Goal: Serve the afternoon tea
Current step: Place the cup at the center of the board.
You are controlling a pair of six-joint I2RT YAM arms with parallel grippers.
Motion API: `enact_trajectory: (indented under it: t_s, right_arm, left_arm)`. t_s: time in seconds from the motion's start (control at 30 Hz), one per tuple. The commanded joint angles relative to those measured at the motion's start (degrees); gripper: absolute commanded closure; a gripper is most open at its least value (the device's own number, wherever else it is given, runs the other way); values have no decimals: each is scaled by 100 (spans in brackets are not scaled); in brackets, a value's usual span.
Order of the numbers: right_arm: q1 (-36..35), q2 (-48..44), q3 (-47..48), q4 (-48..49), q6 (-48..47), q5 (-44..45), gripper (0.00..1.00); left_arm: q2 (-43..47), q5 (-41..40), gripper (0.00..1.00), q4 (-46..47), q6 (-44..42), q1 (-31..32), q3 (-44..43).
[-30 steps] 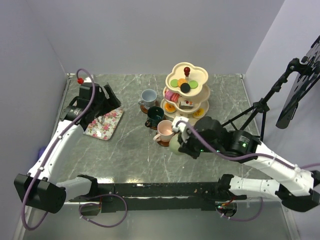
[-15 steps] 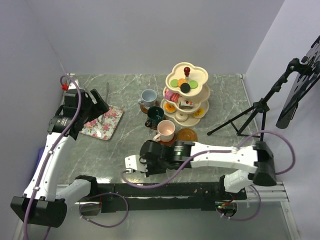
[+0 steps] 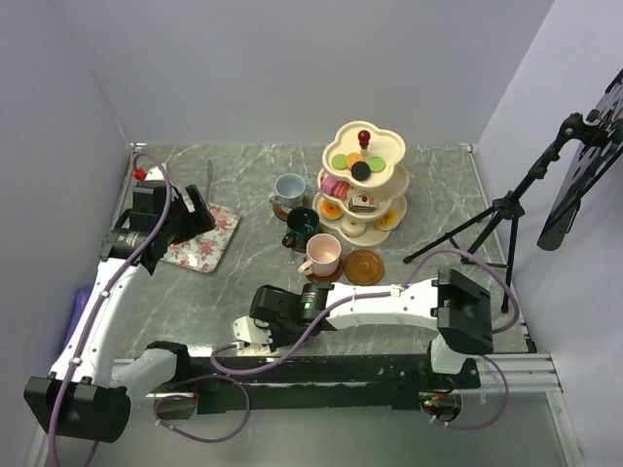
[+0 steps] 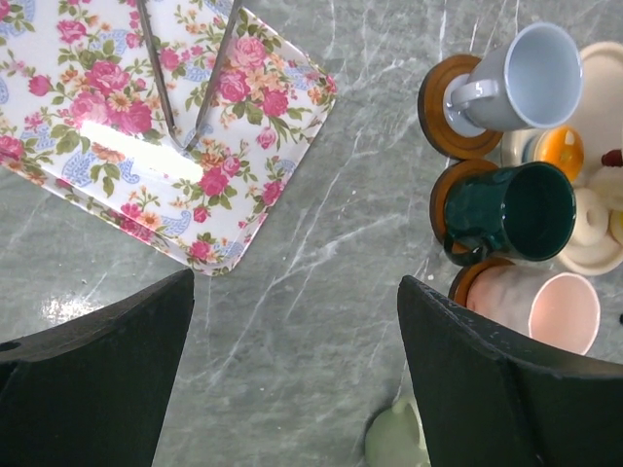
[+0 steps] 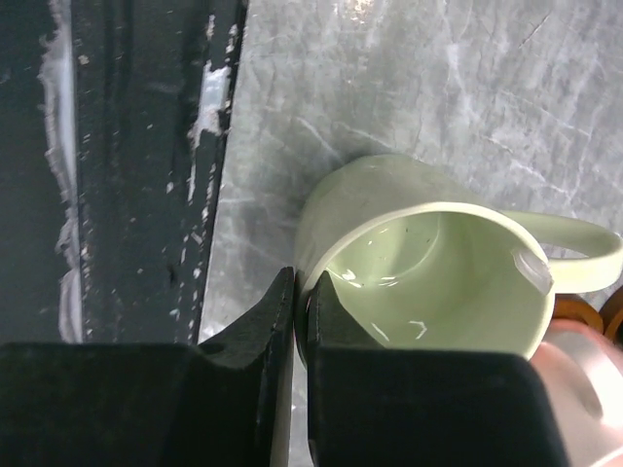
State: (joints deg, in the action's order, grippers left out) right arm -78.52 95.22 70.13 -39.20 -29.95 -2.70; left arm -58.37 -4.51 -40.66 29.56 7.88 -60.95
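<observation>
My right gripper (image 5: 300,287) is shut on the rim of the light green mug (image 5: 428,263), one finger inside and one outside. It holds the mug low beside the dark front rail (image 5: 136,165). From above, the right gripper (image 3: 247,331) is at the near edge and its arm covers the mug. The cream three-tier stand (image 3: 362,180) holds small cakes. Beside it, on saucers, stand the grey-blue mug (image 3: 289,188), dark green mug (image 3: 303,224) and pink mug (image 3: 323,255). One brown saucer (image 3: 364,266) is bare. My left gripper (image 3: 200,209) hangs open by the tray.
The floral tray (image 4: 117,146) lies at the left with thin metal tongs (image 4: 185,78) on it. A black tripod (image 3: 487,219) stands at the right. Grey walls close the table's back and left. The arms' dark mounting rail (image 3: 321,368) runs along the near edge.
My right arm has swung from beside the pink mug to the near edge, carrying the light green mug. My left arm has shifted a little by the tray, still open.
</observation>
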Motion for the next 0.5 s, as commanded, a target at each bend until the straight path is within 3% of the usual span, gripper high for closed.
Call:
enact_trajectory:
  t_s: [0.0, 0.2, 0.47]
  right_arm:
    - [-40, 198, 387, 422, -142, 426, 91]
    - [-32, 182, 344, 597, 24, 858, 67]
    - [117, -1478, -385, 1467, 849, 1833, 35]
  left_arm:
    - [71, 214, 11, 261, -214, -41, 188]
    - [89, 302, 11, 357, -565, 117, 250]
    - [150, 583, 14, 717, -1013, 995, 478]
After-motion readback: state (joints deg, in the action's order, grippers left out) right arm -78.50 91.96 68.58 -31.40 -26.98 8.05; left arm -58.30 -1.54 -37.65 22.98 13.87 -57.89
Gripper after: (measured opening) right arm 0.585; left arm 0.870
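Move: I have the pale green cup by its rim, near the table's front edge; its middle is about 4 cm ahead of my right hand, 2 cm left and 3 cm below. Beyond stands the pink cup, some 14 cm ahead and 3 cm right, with the empty coaster 9 cm to the right of the pink cup. From my left hand the pale green cup lies roughly 17 cm back, 20 cm right and 17 cm lower. I let go of the pale green cup's rim, opening my right fingers from almost shut to a bit over half, while the hand goes about 3.5 cm forward and slightly left over the cup, then rises some 3 cm, tilting a little. My left hand, open and empty, first sinks a little, then swings 3 to 4 cm right towards that cup, turning some 10 degrees clockwise. ##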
